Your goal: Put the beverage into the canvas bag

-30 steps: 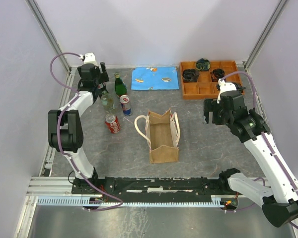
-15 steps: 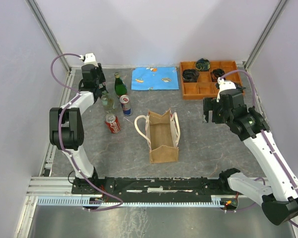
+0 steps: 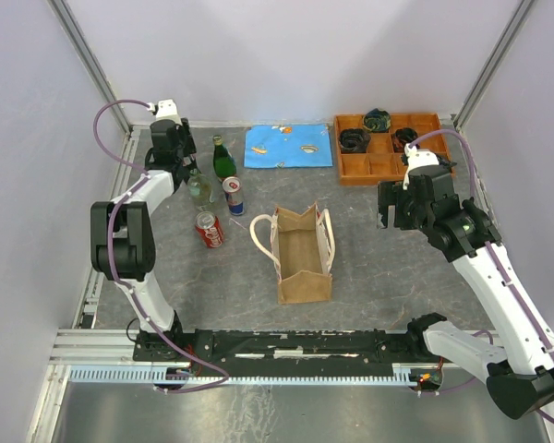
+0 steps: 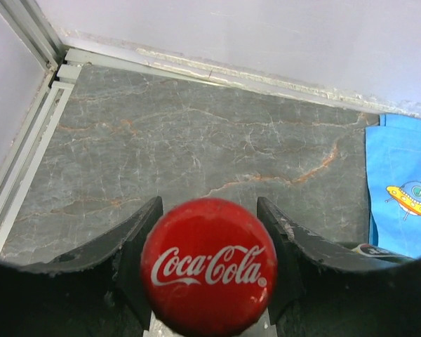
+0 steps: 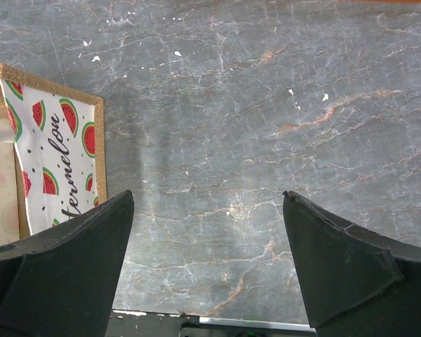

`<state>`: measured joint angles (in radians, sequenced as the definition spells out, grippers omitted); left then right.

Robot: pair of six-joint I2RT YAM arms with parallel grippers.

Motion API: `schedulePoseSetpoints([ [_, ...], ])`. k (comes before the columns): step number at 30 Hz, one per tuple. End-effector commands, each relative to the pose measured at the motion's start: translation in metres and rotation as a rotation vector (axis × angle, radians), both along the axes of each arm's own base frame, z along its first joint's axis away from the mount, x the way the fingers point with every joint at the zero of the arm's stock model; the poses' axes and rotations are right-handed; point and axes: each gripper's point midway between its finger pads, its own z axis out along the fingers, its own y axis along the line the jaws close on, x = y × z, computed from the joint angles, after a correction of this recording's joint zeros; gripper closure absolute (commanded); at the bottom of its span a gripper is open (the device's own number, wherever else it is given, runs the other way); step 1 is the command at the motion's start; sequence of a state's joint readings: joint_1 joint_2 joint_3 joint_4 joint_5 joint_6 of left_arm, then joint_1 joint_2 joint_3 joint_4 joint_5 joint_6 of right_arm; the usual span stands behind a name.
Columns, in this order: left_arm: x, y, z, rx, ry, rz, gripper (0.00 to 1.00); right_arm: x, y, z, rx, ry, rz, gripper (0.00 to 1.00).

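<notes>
My left gripper (image 3: 186, 155) is at the far left of the table, shut on the top of a Coca-Cola bottle; its red cap (image 4: 209, 270) fills the gap between the two fingers (image 4: 209, 210). The bottle's body is hidden under the gripper in the top view. A green bottle (image 3: 223, 159), a clear bottle (image 3: 199, 188), a blue-silver can (image 3: 233, 196) and a red cola can (image 3: 210, 229) stand close by. The tan canvas bag (image 3: 303, 254) stands open mid-table, with the watermelon print on its outer side showing. My right gripper (image 3: 386, 218) is open and empty (image 5: 207, 203) above bare table, right of the bag.
A blue cloth (image 3: 288, 146) with a UFO print (image 4: 407, 196) lies at the back. An orange compartment tray (image 3: 347, 168) with dark items stands at the back right. Metal rails (image 4: 28, 133) and walls bound the table on the left and behind.
My left gripper has just closed on the top of the Coca-Cola bottle. The right arm has barely moved.
</notes>
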<state>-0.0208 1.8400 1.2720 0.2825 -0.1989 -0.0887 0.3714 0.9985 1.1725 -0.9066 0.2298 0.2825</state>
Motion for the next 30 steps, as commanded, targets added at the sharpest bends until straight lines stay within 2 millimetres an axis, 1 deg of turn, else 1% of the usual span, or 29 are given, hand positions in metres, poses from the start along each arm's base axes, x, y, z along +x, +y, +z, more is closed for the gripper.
schedulePoseSetpoints([
  [1,-0.003,0.003,0.086,0.035,-0.168,-0.013,0.97,0.008,0.003,0.018,0.018,-0.061,0.005,0.05],
  [4,-0.008,0.003,0.108,0.05,-0.199,-0.018,0.97,0.009,0.006,0.016,0.025,-0.058,0.014,0.05],
  [9,-0.015,0.003,0.132,0.062,-0.232,-0.022,0.97,0.012,0.011,0.014,0.035,-0.056,0.028,0.06],
  [11,-0.016,0.004,0.139,0.063,-0.228,-0.016,0.97,0.014,0.012,0.015,0.041,-0.058,0.031,0.06],
  [17,-0.021,0.008,0.176,0.1,-0.284,-0.006,0.97,0.014,0.015,0.015,0.05,-0.06,0.042,0.06],
  [24,-0.026,0.01,0.174,0.092,-0.254,0.009,0.97,0.013,0.015,0.015,0.057,-0.067,0.045,0.06],
  [30,-0.034,0.009,0.164,0.07,-0.243,0.025,0.97,0.012,0.016,0.015,0.062,-0.069,0.051,0.06],
])
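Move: The canvas bag stands about 36 cm to the right of the left hand, which already holds the Coke bottle under its cap, and some 31 cm nearer the base, its middle 12 cm lower. The green bottle is about 12 cm right and level; the clear bottle 6 cm right, 9 back; the Red Bull can 16 right, 12 back. From the idle right hand the bag lies about 20 cm left, roughly level, 18 below. The Coke bottle, still pinched just below its red cap by the left fingers, is drawn back about 2.5 cm at nearly constant height, then lifted some 6 cm almost straight up beside the green and clear bottles. The hand tips down only slightly, and the grip stays unchanged. ##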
